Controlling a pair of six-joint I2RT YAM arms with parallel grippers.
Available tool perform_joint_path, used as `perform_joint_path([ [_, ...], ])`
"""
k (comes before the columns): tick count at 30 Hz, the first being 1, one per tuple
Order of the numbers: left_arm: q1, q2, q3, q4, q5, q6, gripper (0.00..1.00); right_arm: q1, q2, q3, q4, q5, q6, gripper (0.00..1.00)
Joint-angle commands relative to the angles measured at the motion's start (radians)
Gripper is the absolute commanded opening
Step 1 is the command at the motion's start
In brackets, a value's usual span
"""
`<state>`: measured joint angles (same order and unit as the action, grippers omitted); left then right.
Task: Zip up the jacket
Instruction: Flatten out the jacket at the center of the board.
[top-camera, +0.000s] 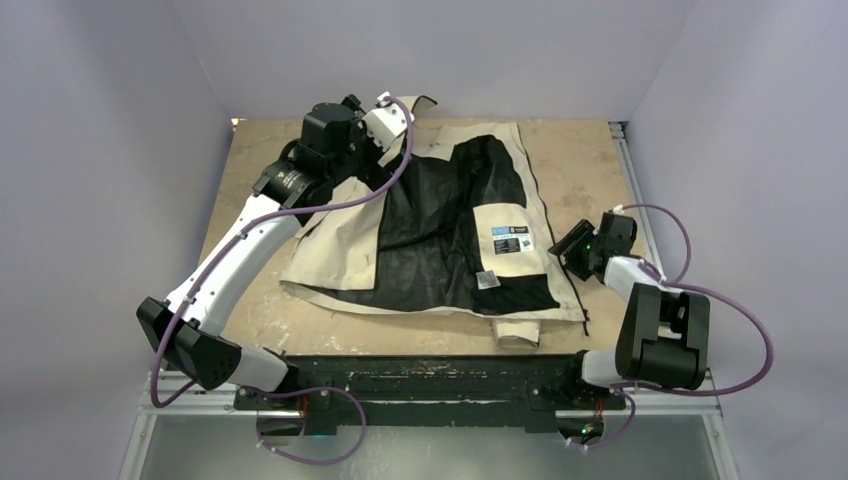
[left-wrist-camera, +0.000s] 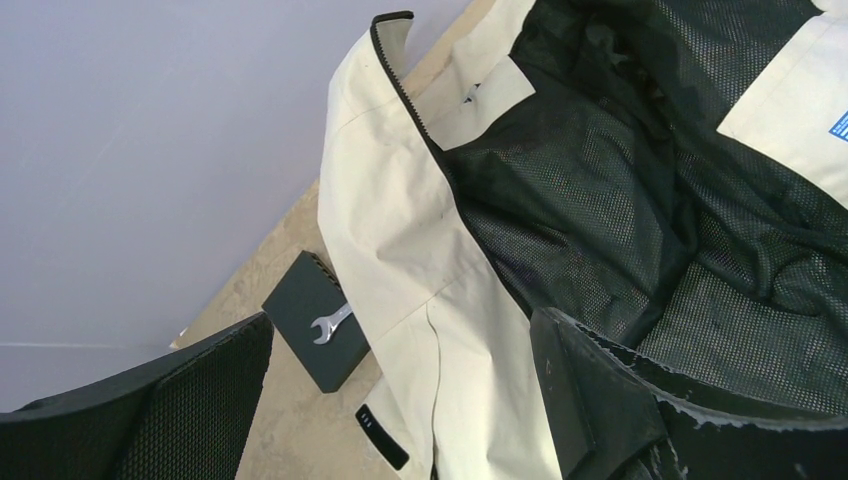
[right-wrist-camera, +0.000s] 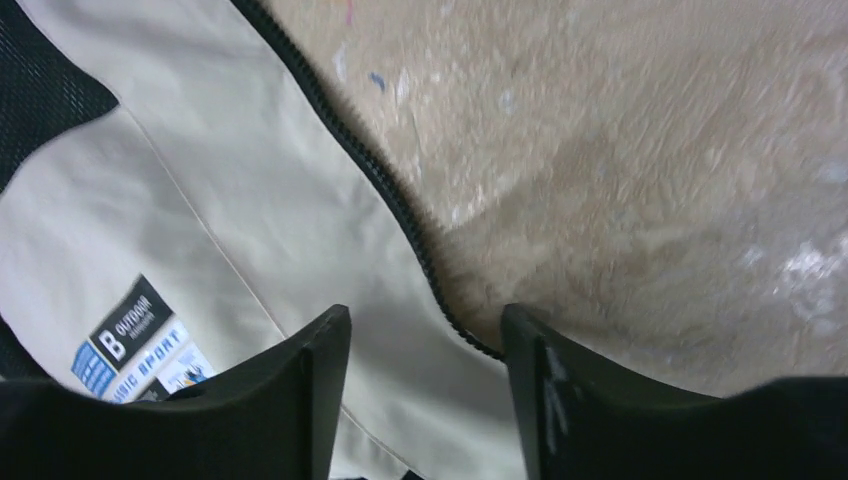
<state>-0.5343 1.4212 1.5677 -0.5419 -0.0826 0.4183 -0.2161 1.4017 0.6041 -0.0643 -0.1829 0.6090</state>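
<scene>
The cream-beige jacket (top-camera: 330, 250) lies spread open on the table, its black mesh lining (top-camera: 440, 230) facing up. My left gripper (top-camera: 372, 125) hovers over the collar end at the far side. In its wrist view it (left-wrist-camera: 400, 405) stands wide open above a cream front panel (left-wrist-camera: 400, 230) edged with dark zipper teeth (left-wrist-camera: 400, 85). At the jacket's right edge, my right gripper (top-camera: 572, 250) is low over the fabric. In the right wrist view its fingers (right-wrist-camera: 425, 345) are apart, with the cream edge (right-wrist-camera: 200, 180) and the zipper teeth (right-wrist-camera: 370, 170) running between them.
A small black box with a wrench mark (left-wrist-camera: 312, 335) sits on the table beside the jacket's left panel. Printed labels (top-camera: 510, 240) are sewn inside the right panel. A metal rail (top-camera: 630, 170) borders the table on the right, and grey walls close in on three sides.
</scene>
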Motion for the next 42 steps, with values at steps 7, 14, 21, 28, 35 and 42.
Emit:
perform_joint_path([
  [7,0.008,0.003,0.052,0.020,-0.004,-0.043,0.99,0.001,-0.168,-0.107,-0.074,-0.123,0.023,0.45],
  [14,0.008,-0.001,0.028,0.010,0.043,-0.068,0.99,0.003,-0.312,-0.127,-0.108,-0.246,0.053,0.07],
  [21,0.007,-0.008,0.036,-0.035,0.156,-0.065,0.99,0.081,-0.474,-0.066,-0.180,-0.303,0.162,0.00],
  [28,0.007,-0.026,0.021,-0.048,0.222,-0.115,0.99,0.391,-0.523,0.056,-0.164,-0.205,0.350,0.00],
  [35,0.025,-0.080,-0.068,-0.059,0.252,-0.174,0.99,0.795,-0.392,0.136,0.001,0.000,0.553,0.00],
  [42,0.108,-0.128,-0.068,-0.104,0.265,-0.148,0.99,1.013,-0.080,0.300,0.102,0.111,0.591,0.00],
])
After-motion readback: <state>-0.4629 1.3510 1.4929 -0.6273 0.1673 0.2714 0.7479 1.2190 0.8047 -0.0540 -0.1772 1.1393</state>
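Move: The jacket's right front zipper edge lies right at the right hand's half-open fingers, about 1 cm left and 2 cm below the hand point. The blue label is some 12 cm left and 4 cm ahead, the care tag about 19 cm left and 6 cm back; the edge's lower end is roughly 18 cm back and 5 cm right. From the left hand, that gripped stretch of edge lies about 48 cm right, 5 cm back and 32 cm below. Drawing back some 4 cm close to the board, the right hand shuts its fingers on the zipper edge, then lifts and sweeps left across the jacket, ending about 33 cm left and 16 cm higher, with the wrist turning counter-clockwise and rolling. The left hand, wide open above the left front, eases back and slightly down, tipping downwards. ##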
